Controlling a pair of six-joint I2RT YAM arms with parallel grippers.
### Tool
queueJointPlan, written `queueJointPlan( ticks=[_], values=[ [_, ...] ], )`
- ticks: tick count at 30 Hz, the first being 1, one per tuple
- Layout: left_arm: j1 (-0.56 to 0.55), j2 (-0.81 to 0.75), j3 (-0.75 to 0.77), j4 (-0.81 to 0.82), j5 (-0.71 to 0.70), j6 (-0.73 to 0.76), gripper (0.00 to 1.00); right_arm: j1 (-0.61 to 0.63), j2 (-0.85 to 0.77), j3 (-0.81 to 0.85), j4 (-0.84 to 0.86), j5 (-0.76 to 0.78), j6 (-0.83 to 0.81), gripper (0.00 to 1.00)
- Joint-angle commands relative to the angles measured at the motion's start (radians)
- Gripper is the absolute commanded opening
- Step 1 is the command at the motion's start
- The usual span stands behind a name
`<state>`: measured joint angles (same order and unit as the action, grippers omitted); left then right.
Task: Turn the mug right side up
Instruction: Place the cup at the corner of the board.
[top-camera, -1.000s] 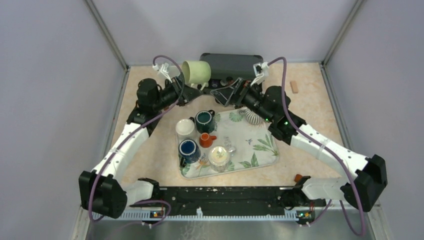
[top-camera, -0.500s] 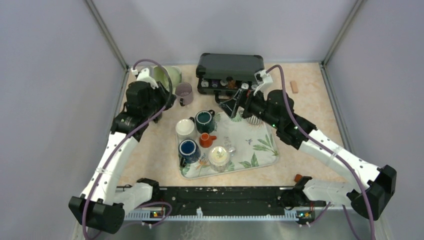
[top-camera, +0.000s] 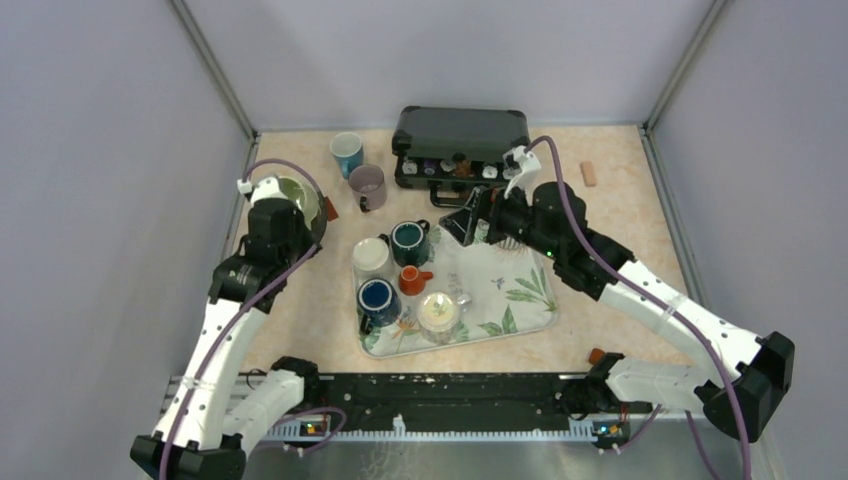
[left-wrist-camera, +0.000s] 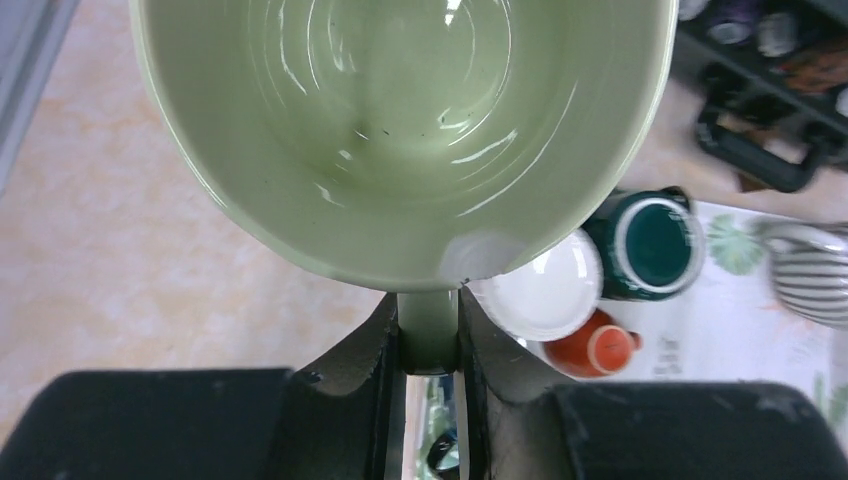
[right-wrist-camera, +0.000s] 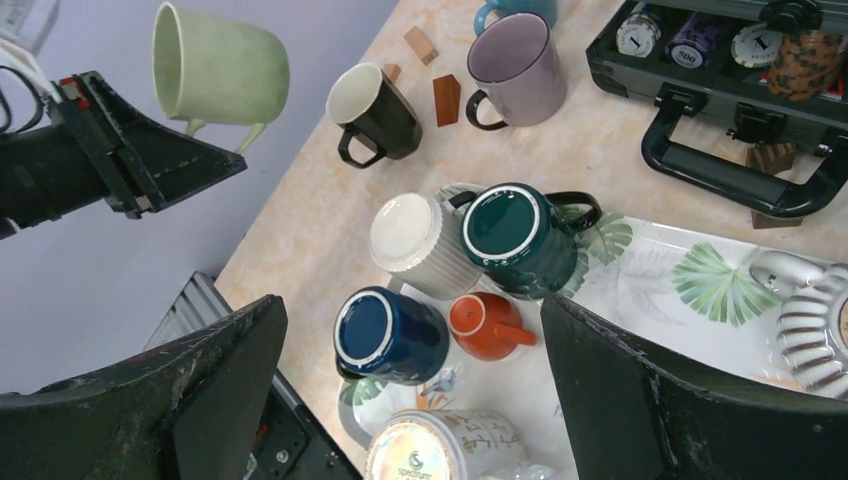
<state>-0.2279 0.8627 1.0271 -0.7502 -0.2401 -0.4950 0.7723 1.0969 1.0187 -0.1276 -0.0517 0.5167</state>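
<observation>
A light green mug (left-wrist-camera: 400, 130) hangs in the air over the table's left side, its handle (left-wrist-camera: 428, 335) pinched between the fingers of my left gripper (left-wrist-camera: 428, 320). In the top view the green mug (top-camera: 292, 197) shows its mouth turned upward. The right wrist view has the green mug (right-wrist-camera: 215, 65) off the table beside the left gripper (right-wrist-camera: 140, 150). My right gripper (right-wrist-camera: 415, 330) hovers open and empty over the tray; in the top view the right gripper (top-camera: 468, 222) is at the tray's back edge.
A leaf-print tray (top-camera: 520, 300) holds upside-down mugs: white (right-wrist-camera: 420, 240), dark green (right-wrist-camera: 520, 235), navy (right-wrist-camera: 385, 335), small orange (right-wrist-camera: 485, 325), a printed one (right-wrist-camera: 450, 450), and a striped one (right-wrist-camera: 815, 325) on its side. Purple (top-camera: 367, 185), teal (top-camera: 346, 153) and black (right-wrist-camera: 372, 110) mugs stand upright near a black chip case (top-camera: 460, 135).
The left arm swung from the back middle to the left side carrying the green mug, whose mouth turned from sideways to upward. The right gripper drew back slightly over the tray.
</observation>
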Motion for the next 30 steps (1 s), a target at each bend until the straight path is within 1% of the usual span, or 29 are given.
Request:
queueJointPlan(
  ticks=[1, 5, 10, 15, 17, 22, 25, 30],
  values=[
    [0.015, -0.005, -0.023, 0.006, -0.163, -0.038, 0.00, 0.010, 0.000, 0.001, -0.001, -0.029, -0.035, 0.99],
    [0.043, 0.030, -0.041, 0.002, -0.240, -0.033, 0.00, 0.010, 0.004, 0.010, -0.026, -0.045, -0.046, 0.99],
    [0.149, 0.078, -0.069, 0.054, -0.240, 0.004, 0.00, 0.010, 0.007, 0.010, -0.049, -0.085, -0.054, 0.99],
    [0.269, 0.146, -0.098, 0.139, -0.148, 0.044, 0.00, 0.008, 0.021, 0.040, -0.091, -0.108, -0.100, 0.99],
    [0.303, 0.197, -0.108, 0.167, -0.107, 0.055, 0.00, 0.008, 0.027, 0.048, -0.102, -0.116, -0.115, 0.99],
    [0.369, 0.301, -0.127, 0.214, -0.074, 0.070, 0.00, 0.008, 0.035, 0.055, -0.117, -0.146, -0.142, 0.99],
    [0.408, 0.355, -0.141, 0.249, -0.027, 0.076, 0.00, 0.006, 0.036, 0.053, -0.122, -0.148, -0.158, 0.99],
    [0.440, 0.438, -0.137, 0.280, 0.007, 0.078, 0.00, 0.002, 0.032, 0.056, -0.139, -0.150, -0.177, 0.99]
  ],
)
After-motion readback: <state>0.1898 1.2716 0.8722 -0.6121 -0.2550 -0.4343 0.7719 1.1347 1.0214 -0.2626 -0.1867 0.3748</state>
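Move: Out at the far-left corner lies the place for the green mug, held by its handle: about 6 cm ahead of the left hand, 15 cm to its left and 20 below. The black mug stands some 9 cm ahead and 7 left of that hand, the red block roughly 15 ahead and 3 left, the lilac mug 20 ahead and 6 right. From the right hand the place is about 5 cm ahead, 42 left, 24 below. Sinking about 15 cm and swinging some 12 cm left, the left hand carries the green mug towards the open table left of the black mug, fingers still pinching the handle. It tips some 25 degrees further down and turns counter-clockwise about as much. Meanwhile the empty right hand, still open, lowers by some 4 cm and eases slightly back. ##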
